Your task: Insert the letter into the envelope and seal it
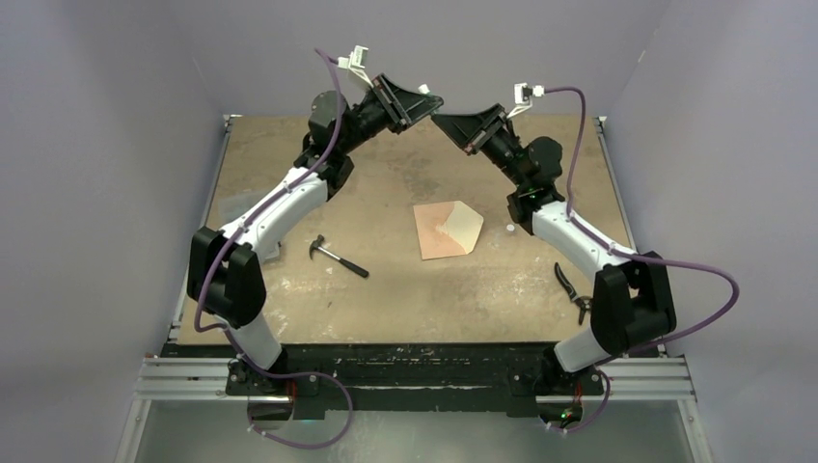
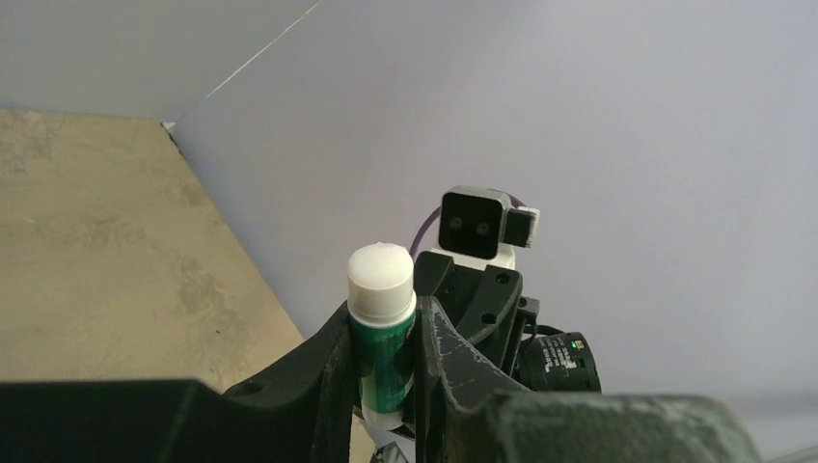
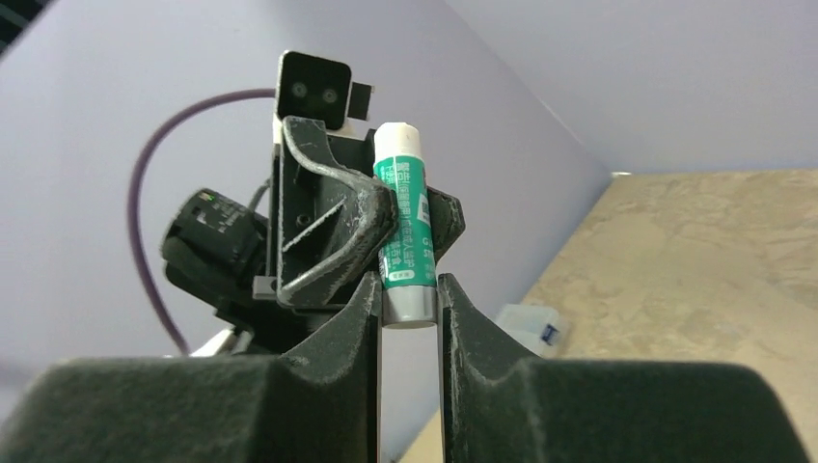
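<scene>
The salmon envelope [image 1: 436, 231] lies flat mid-table, its pointed flap [image 1: 467, 227] open to the right with the cream inner face up. The letter does not show apart from the envelope. Both arms are raised at the back wall, fingertips meeting. My left gripper [image 2: 383, 323] [image 1: 422, 100] is shut on the green body of a glue stick [image 2: 382, 338]. My right gripper [image 3: 410, 294] [image 1: 448, 122] is shut on the pale end of that same glue stick [image 3: 405, 231], whose white end [image 2: 381, 275] points toward the left wrist camera.
A hammer [image 1: 338, 256] lies left of the envelope and black pliers [image 1: 575, 289] lie by the right arm. A small white thing [image 1: 509, 229] sits right of the flap. A clear plastic box [image 3: 529, 328] rests by the wall. Lilac walls enclose the table.
</scene>
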Tool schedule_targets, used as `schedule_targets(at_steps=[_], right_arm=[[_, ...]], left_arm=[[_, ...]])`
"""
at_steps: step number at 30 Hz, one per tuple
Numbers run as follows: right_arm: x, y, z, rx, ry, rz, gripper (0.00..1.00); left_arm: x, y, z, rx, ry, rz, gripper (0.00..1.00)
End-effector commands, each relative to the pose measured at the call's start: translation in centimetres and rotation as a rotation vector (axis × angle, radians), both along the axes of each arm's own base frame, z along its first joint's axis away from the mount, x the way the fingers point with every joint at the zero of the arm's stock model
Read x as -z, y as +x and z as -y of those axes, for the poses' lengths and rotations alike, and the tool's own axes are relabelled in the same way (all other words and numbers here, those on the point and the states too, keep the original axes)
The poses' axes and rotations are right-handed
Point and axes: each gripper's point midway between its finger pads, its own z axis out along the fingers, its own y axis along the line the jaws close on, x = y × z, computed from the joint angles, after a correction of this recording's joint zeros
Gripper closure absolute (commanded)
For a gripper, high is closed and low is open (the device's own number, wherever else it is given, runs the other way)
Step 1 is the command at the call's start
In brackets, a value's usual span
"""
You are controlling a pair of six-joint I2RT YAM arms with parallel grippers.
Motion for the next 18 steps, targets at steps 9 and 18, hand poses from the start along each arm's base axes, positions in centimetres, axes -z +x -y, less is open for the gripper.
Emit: schedule_targets(at_steps=[9, 18], right_arm=[[-8.4, -7.4, 6.2, -0.46, 0.744, -0.033, 1.0], [-10.3, -10.1, 9.9, -0.546, 1.05, -0.063, 0.79]], left_arm=[[-8.6, -5.9, -3.5, -0.07, -0.151, 0.587, 1.0], [-10.5, -7.3, -4.5, -0.118, -0.168, 0.718, 1.0]])
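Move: The glue stick is in both grippers already, high over the table: its middle sits about at the left hand's point, while the right hand has the grey end, with that middle some 2 cm ahead, 1 cm left and 2 cm above. The envelope lies nearly 40 cm below, about 1 cm ahead of the left hand and 4 cm right; the hammer is some 7 cm back and 21 cm left of that hand, also on the table. The glue stick stays pinched between both hands as they carry it back towards the bases and up, the left about 6 cm back and 4 cm up, the right a little less and drifting slightly right. Meanwhile the right wrist swivels around the stick by some 45 degrees, its fingers tilting upward and counter-clockwise, against the left hand, which tips its forward side up. ##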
